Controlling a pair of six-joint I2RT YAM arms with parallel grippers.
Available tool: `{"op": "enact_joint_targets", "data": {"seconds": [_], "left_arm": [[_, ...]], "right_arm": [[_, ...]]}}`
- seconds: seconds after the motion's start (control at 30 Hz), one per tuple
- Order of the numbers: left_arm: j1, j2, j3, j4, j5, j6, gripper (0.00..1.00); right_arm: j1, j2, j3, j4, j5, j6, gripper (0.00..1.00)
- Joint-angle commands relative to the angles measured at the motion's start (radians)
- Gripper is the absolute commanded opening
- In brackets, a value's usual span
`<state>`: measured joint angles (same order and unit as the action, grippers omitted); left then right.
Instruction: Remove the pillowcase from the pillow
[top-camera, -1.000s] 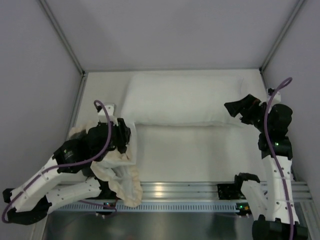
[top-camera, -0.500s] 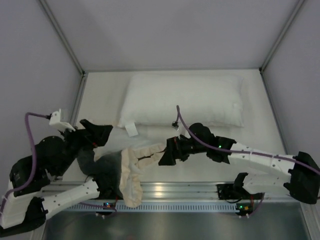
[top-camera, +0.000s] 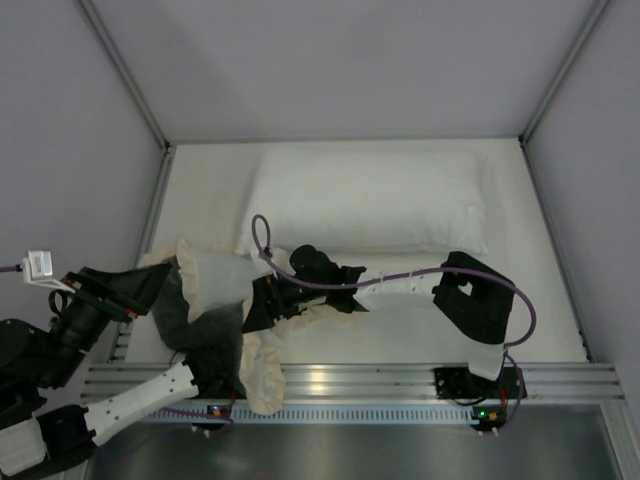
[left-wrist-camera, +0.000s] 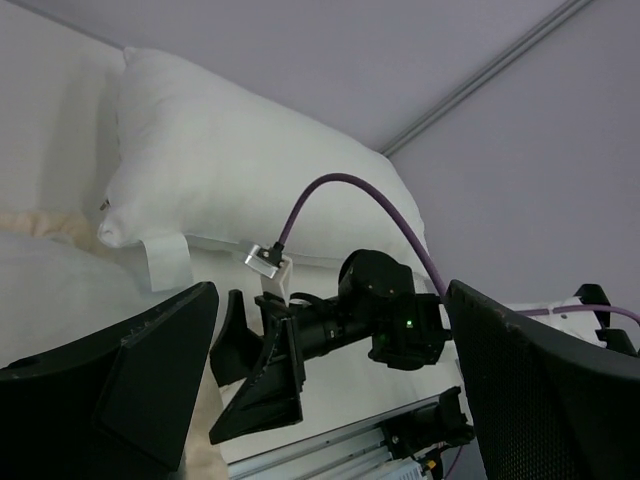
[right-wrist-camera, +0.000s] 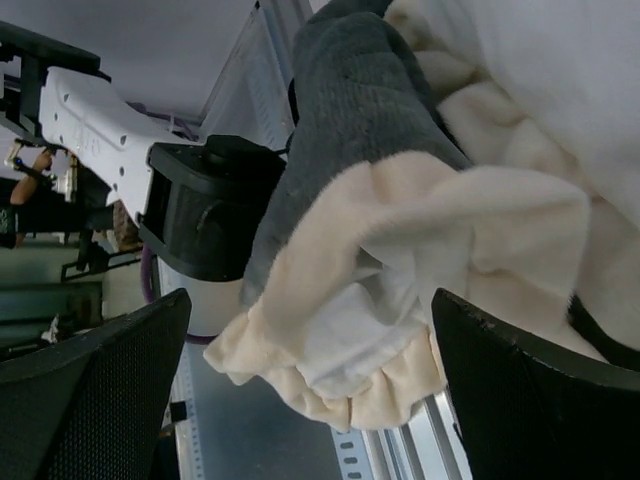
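The plain white pillow (top-camera: 365, 200) lies across the back of the table, free of its cover; it also shows in the left wrist view (left-wrist-camera: 250, 180). The pillowcase (top-camera: 215, 285) is crumpled at the front left, cream frill and dark grey plush (right-wrist-camera: 365, 110) draped over my left arm's lower links. My right gripper (top-camera: 258, 305) reaches far left and is open, its jaws on either side of the frilled edge (right-wrist-camera: 400, 300) and not closed on it. My left gripper (top-camera: 140, 285) is open and empty, raised left of the pillowcase and looking at the right gripper (left-wrist-camera: 255, 375).
An aluminium rail (top-camera: 400, 382) runs along the front edge. Grey enclosure walls with metal posts (top-camera: 160, 140) close in the sides and back. A white label (left-wrist-camera: 167, 262) hangs from the pillow's near left corner. My right arm (top-camera: 470, 300) lies across the table's middle.
My right arm swung from the far right across to the pillowcase on the left. My left gripper came off the pillowcase and drew back and up to the left.
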<state>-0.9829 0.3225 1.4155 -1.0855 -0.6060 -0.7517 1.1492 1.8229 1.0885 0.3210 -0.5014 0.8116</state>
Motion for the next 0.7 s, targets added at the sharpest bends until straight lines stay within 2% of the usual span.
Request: {"op": "enact_joint_targets", "data": {"seconds": [0.0,0.13,0.2,0.3,0.4,0.43,0.5,0.53,0.57,0.63,0.67], "left_arm": [[-0.003,-0.005,-0.012,-0.001,0.045,0.018,0.99],[-0.003,-0.002,-0.015,0.002,0.064,0.022,0.99],[-0.003,0.001,-0.013,0.002,0.072,0.023,0.99],[-0.003,0.003,-0.012,0.002,0.089,0.023,0.99],[-0.003,-0.005,-0.024,0.002,0.095,0.022,0.99],[-0.003,-0.011,-0.029,0.001,0.095,0.018,0.99],[-0.003,-0.019,-0.044,0.002,0.094,0.015,0.99],[-0.003,-0.023,-0.05,0.002,0.094,0.012,0.99],[-0.003,-0.023,-0.055,0.004,0.095,0.011,0.99],[-0.002,-0.022,-0.059,0.003,0.103,0.009,0.99],[-0.003,-0.019,-0.059,0.004,0.106,0.008,0.99]], "right_arm": [[0.027,0.08,0.115,0.104,-0.031,-0.023,1.0],[0.066,0.176,0.241,-0.003,0.003,-0.041,0.99],[0.073,0.223,0.267,-0.055,0.085,-0.063,0.99],[0.084,0.28,0.31,-0.218,0.266,-0.12,0.92],[0.115,0.329,0.35,-0.313,0.392,-0.16,0.78],[0.118,0.337,0.349,-0.31,0.406,-0.161,0.66],[0.116,0.371,0.369,-0.3,0.426,-0.175,0.5],[0.116,0.381,0.384,-0.309,0.458,-0.189,0.28],[0.116,0.395,0.402,-0.318,0.483,-0.199,0.16],[0.115,0.4,0.454,-0.339,0.558,-0.274,0.0],[0.115,0.406,0.479,-0.358,0.628,-0.305,0.0]]}}
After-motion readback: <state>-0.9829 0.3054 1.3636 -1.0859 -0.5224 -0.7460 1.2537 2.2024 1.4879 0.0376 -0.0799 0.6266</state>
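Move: The pillowcase lies crumpled, with the grey-and-cream fold the right hand goes for about 4 cm ahead of it, 6 cm to its left and 11 cm below. The white pillow's middle is some 23 cm ahead of that hand, 24 cm to its right and 8 cm lower; the pillow's white tag lies about 9 cm ahead, 2 cm right and 12 cm down. From the raised left hand, the fold is roughly 4 cm ahead, 6 cm right and 38 cm below. The pillowcase's grey-and-cream fold is pinched by the right hand, which slides about 6 cm left over the cloth, then drops some 10 cm onto it while edging 4 cm forward. Its left-pointing fingers tip roughly 20 degrees further down and close from wide open to nearly shut on the fabric. The left hand, open and empty, drifts slightly right and down. ##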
